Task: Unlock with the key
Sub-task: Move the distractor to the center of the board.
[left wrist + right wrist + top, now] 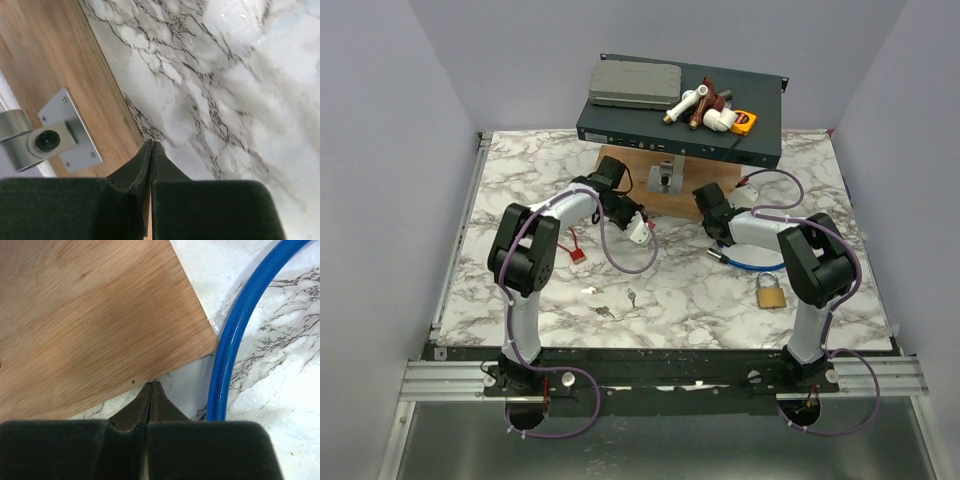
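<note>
A brass padlock (771,293) lies on the marble table at the right, in front of my right arm. A small silver key (631,297) rests near the table's middle, with another key (603,311) just left of it. My left gripper (646,236) hovers at the front edge of the wooden board (672,197), well behind the keys. In the left wrist view the left gripper (151,145) is shut with nothing between its fingers. My right gripper (717,238) sits by the board's right corner. The right wrist view shows the right gripper (153,385) shut and empty. Neither wrist view shows the padlock or a key.
A metal bracket with a cylinder (50,142) is bolted to the board (55,60). A blue cable (235,335) curves beside the right gripper. A red tag (577,250) lies at the left. A dark rack unit (680,130) carrying pipe fittings stands at the back.
</note>
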You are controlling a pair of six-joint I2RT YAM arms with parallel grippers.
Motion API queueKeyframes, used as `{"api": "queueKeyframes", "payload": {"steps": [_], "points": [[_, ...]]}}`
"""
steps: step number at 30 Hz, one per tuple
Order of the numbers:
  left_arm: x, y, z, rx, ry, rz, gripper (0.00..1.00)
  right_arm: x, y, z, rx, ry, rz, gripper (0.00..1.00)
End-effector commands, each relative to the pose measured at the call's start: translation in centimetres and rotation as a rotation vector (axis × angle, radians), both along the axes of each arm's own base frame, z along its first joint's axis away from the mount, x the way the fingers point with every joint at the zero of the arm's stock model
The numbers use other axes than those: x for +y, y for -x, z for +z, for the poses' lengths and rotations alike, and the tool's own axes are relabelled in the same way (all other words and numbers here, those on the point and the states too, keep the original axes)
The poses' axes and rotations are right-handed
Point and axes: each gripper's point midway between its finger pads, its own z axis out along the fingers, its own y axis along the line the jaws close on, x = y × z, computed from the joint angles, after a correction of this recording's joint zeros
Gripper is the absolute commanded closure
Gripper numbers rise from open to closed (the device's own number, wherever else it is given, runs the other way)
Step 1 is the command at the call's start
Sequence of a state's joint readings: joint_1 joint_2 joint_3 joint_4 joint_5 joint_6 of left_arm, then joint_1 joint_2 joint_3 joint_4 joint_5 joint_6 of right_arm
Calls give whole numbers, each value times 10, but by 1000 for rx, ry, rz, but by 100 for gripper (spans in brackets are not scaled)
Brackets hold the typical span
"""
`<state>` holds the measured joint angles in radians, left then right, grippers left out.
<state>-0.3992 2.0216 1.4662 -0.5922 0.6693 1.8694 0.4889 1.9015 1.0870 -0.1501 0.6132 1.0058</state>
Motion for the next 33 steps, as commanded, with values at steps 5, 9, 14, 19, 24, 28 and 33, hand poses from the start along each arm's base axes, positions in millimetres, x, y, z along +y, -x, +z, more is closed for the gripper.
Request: {"api": "queueKeyframes", "payload": {"steps": [5, 9, 14, 19, 24, 28, 33], "points": [[-7, -10, -15, -31, 10, 314, 100, 0, 38, -50, 195, -14, 42, 99], [-15, -36, -17, -222, -36, 368, 100, 1, 38, -52, 210, -15, 39, 99], [-18, -61, -23, -359, -159, 414, 100, 2, 36, -52, 222, -19, 27, 99], [-23, -68, -24, -421, -238, 418, 100, 4, 34, -44, 221, -27, 20, 99], [-36, -82, -21, -390, -304, 494, 100, 3, 37, -41, 220, -50, 7, 99], [-46, -97, -20, -451, -319, 507, 100, 1, 35, -47, 230, -62, -4, 99], [-51, -114, -17, -513, -324, 517, 100, -8, 21, -53, 222, -36, -36, 99]]}}
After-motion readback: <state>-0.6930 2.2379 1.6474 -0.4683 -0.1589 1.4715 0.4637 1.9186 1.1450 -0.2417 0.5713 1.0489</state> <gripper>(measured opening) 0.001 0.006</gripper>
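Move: The board's front edge, just left of the stand's foot plate, lies about 4 cm ahead of the left hand and 5 cm below. The foot plate is some 10 cm ahead and 2 cm to its right; the blue lock's metal end is about 11 cm right and 6 cm back. The right hand already has its shut fingertips at the board's front edge, about 1 cm ahead, with the front-right corner 5 cm to its right. The left hand, fingers shut, sinks about 4 cm, then reaches some 4 cm forward against the board's front edge. ##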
